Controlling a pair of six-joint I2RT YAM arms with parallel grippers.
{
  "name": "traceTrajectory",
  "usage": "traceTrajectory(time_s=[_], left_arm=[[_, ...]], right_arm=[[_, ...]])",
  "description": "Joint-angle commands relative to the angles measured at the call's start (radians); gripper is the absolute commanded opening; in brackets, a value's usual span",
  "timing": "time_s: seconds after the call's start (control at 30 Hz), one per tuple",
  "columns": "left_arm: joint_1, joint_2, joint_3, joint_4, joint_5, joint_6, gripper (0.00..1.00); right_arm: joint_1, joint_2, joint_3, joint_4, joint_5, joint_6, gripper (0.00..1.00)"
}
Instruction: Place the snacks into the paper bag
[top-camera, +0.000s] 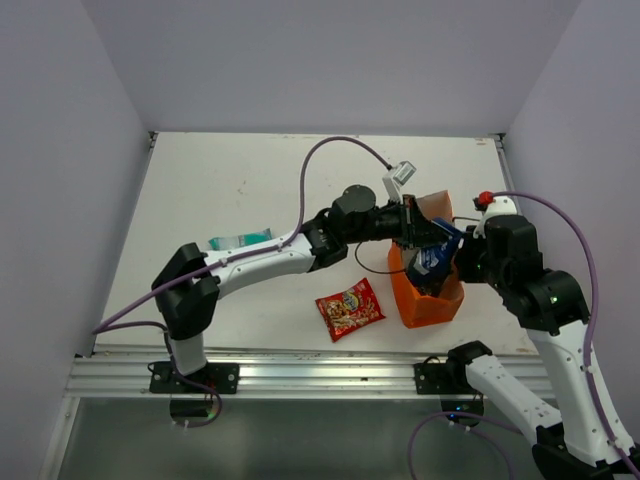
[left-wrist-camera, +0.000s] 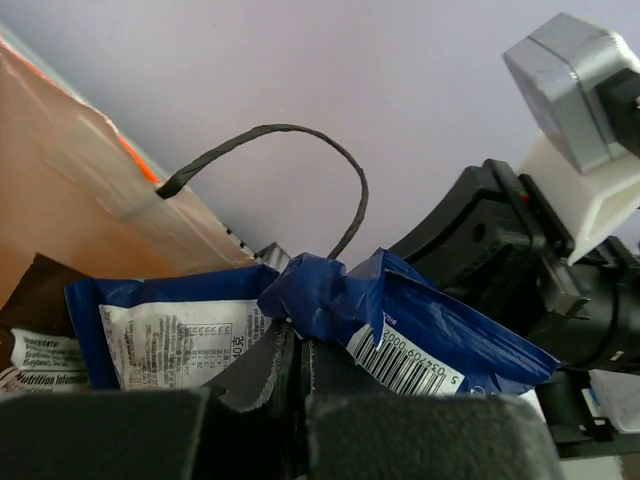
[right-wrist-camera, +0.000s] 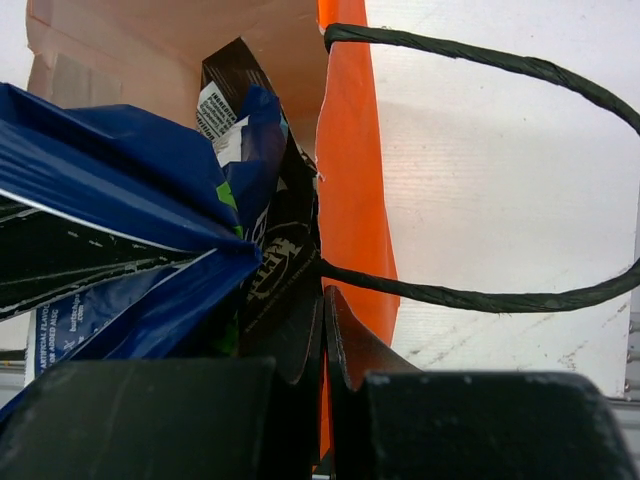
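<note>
The orange paper bag (top-camera: 428, 300) stands at the table's front right, its wall (right-wrist-camera: 352, 150) close in the right wrist view. My right gripper (right-wrist-camera: 324, 312) (top-camera: 463, 264) is shut on the bag's rim beside a dark cord handle (right-wrist-camera: 480, 60). My left gripper (left-wrist-camera: 298, 340) (top-camera: 414, 228) is shut on the crumpled edge of the blue-white snack (left-wrist-camera: 420, 335) (top-camera: 436, 260), which sticks out of the bag's mouth. The dark brown snack (right-wrist-camera: 285, 250) (left-wrist-camera: 30, 290) sits inside the bag. On the table lie the red snack (top-camera: 350, 308) and the teal snack (top-camera: 240, 240).
The left arm (top-camera: 260, 262) stretches across the table's middle towards the bag. A purple cable (top-camera: 330, 150) loops above it. The metal rail (top-camera: 300, 375) runs along the table's near edge.
</note>
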Motion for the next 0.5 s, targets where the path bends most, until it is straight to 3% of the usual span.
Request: traceTrajectory(time_s=[0.0, 0.07, 0.1, 0.2, 0.23, 0.3, 0.47], left_arm=[[-0.006, -0.07, 0.001, -0.1, -0.068, 0.087, 0.0], [-0.006, -0.064, 0.007, -0.133, -0.077, 0.105, 0.0], [-0.006, -0.062, 0.024, -0.144, -0.077, 0.111, 0.31], [-0.007, -0.068, 0.08, -0.167, -0.092, 0.153, 0.74], [-0.009, -0.071, 0.102, -0.199, -0.12, 0.182, 0.84], [-0.009, -0.087, 0.183, -0.244, -0.155, 0.219, 0.94], [-0.004, -0.211, 0.276, -0.376, -0.354, 0.36, 0.99]], right_arm=[[0.001, 0.007, 0.002, 0.007, -0.011, -0.002, 0.0], [0.001, 0.007, 0.002, 0.007, -0.013, -0.002, 0.0], [0.001, 0.006, 0.002, 0.006, -0.013, -0.002, 0.0], [0.001, 0.003, 0.0, 0.006, -0.013, -0.001, 0.0], [0.001, 0.001, 0.0, 0.004, -0.013, -0.001, 0.0], [0.001, 0.003, 0.0, 0.004, -0.013, -0.001, 0.0], [0.001, 0.004, 0.002, 0.003, -0.017, -0.002, 0.0]])
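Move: The left hand, its fingers pointing right, holds the blue packet pinched over the paper bag, whose middle lies almost straight below, roughly 18 cm down and 1 cm back. Inside the bag, the chip packet sits some 15 cm under the hand. The red packet lies on the table about 18 cm left of the hand, 4 cm back and 30 cm down. For the right hand, shut on the bag's right rim, the bag's middle is about 5 cm left and 14 cm below. Still pinching the blue packet, the left hand sinks a last 1.5 cm or so into the mouth of the paper bag, then its fingers spread wide and let go. It then pulls out upward, rising about 5 cm from its lowest point while easing forward and slightly left, the wrist turning some 15 degrees. The right hand stays put, keeping its pinch on the bag's right rim. ##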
